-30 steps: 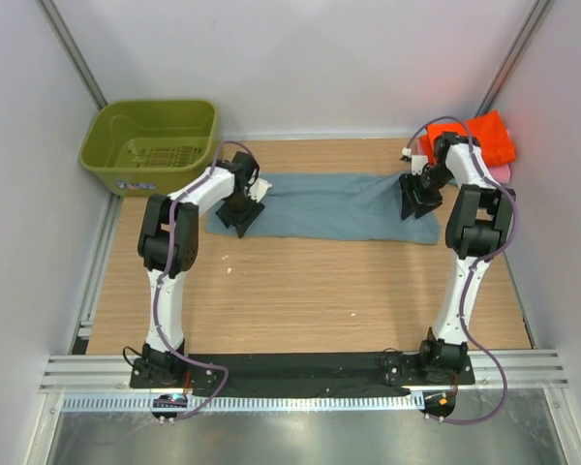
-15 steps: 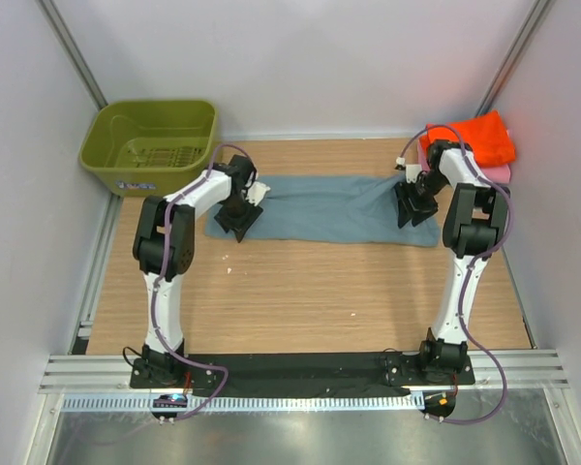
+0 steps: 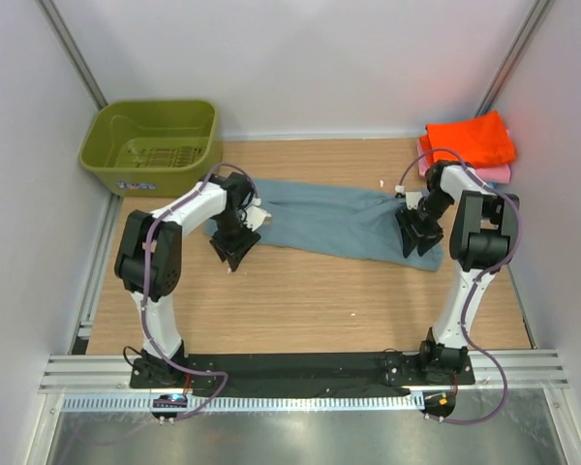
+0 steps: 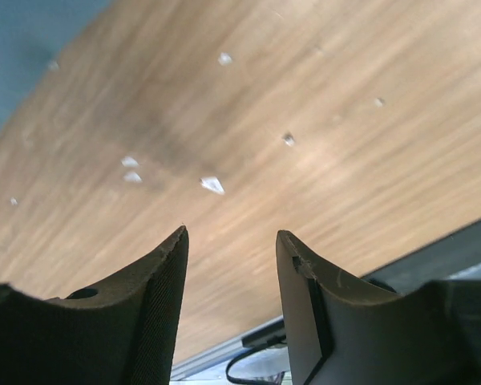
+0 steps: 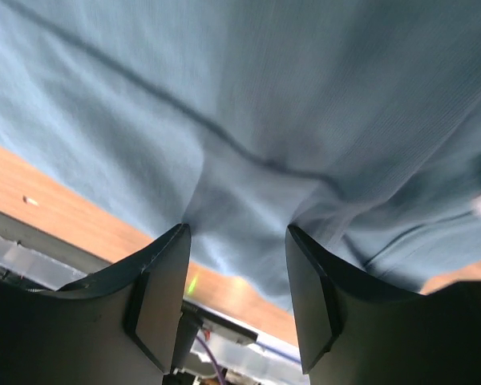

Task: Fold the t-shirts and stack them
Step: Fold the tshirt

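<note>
A large dusty blue-grey t-shirt [image 3: 329, 221] lies spread across the middle of the table, its right end slanting toward the near side. My right gripper [image 3: 418, 238] stands on that right end. In the right wrist view it [image 5: 236, 230] is open, both fingertips [image 5: 176, 241] pressed into the puckered blue cloth [image 5: 248, 120]. My left gripper [image 3: 234, 250] is at the shirt's near left corner. It [image 4: 231, 237] is open over bare wood, with only a strip of blue cloth [image 4: 16, 48] at the picture's top left. A folded orange t-shirt [image 3: 470, 140] lies on a pink one [image 3: 499, 174] at the back right.
An olive-green plastic basket [image 3: 153, 145] stands off the table's back left corner. Small white flecks [image 4: 212, 185] dot the wood near the left gripper. White walls close in the sides, and a black strip [image 3: 300, 368] runs along the near edge by the arm bases.
Both grippers have moved toward the near side. The shirt's right end has slid that way with the right gripper, so the shirt now lies slanted. The left gripper has narrowed slightly.
</note>
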{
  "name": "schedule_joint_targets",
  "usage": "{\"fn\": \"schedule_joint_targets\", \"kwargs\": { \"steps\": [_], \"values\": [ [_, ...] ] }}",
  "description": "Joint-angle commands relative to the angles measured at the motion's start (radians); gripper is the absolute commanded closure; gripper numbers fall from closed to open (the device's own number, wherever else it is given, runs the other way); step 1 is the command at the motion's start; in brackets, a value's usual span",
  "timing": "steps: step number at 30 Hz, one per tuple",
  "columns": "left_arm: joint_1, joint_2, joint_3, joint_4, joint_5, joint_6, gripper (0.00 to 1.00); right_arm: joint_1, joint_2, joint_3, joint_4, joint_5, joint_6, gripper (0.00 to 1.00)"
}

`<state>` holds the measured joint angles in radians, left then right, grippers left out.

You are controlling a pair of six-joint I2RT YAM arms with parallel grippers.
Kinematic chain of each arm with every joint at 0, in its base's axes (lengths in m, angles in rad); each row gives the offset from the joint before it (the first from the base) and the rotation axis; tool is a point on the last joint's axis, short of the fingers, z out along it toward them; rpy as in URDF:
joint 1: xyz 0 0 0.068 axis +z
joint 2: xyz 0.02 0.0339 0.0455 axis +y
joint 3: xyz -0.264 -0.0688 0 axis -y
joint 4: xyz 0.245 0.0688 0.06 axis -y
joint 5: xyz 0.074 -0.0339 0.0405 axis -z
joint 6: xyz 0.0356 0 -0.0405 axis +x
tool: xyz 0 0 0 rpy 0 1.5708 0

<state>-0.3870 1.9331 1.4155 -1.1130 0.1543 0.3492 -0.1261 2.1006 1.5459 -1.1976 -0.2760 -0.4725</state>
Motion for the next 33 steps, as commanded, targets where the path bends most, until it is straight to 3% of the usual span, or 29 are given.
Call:
{"fn": "schedule_joint_targets", "kwargs": {
  "steps": [1,6,10,13,21,33],
  "values": [
    [-0.004,-0.094,0.01,-0.051,0.056,0.017,0.51,0.003,-0.115,-0.035,-0.031,0.037,-0.02,0.43],
    [-0.004,-0.128,0.138,0.01,-0.021,0.014,0.51,0.003,-0.189,0.061,-0.036,0.057,-0.032,0.42],
    [-0.009,-0.085,0.207,0.071,-0.131,0.037,0.5,0.003,-0.162,0.323,-0.037,0.021,-0.009,0.41],
    [-0.029,-0.046,0.194,0.145,-0.223,0.047,0.51,0.019,-0.07,0.498,-0.025,0.0,0.029,0.41],
    [0.033,0.05,0.16,0.265,-0.188,-0.052,0.52,0.091,0.244,0.882,-0.115,-0.018,-0.003,0.44],
    [0.076,0.112,0.119,0.312,-0.13,-0.113,0.52,0.126,0.32,0.875,-0.109,-0.043,-0.005,0.44]
  ]
}}
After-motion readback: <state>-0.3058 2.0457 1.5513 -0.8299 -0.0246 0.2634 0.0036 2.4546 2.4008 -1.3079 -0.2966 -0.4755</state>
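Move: The far edge of the folded t-shirt's rumpled right part lies about 16 cm ahead and 5 cm left of the right hand, about level with its fingertips, which rest on the cloth; a white scrap is some 19 cm ahead and 10 left, the stack of folded shirts 27 ahead and 13 right. The shirt's left end is roughly 13 cm straight ahead of the left hand and 3 below it; the green bin stands 28 ahead, 22 left. The t-shirt is released at its right end as the right fingertips lift off, arc steeply up and forward, then sink to hover above its far edge, some 17 cm farther out, slightly left and about 5 cm higher than before. The left hand, over bare table, hops forward 12 cm and down to the shirt's left end. Both keep their fingers half open and swing the tips outward some 20 degrees. ##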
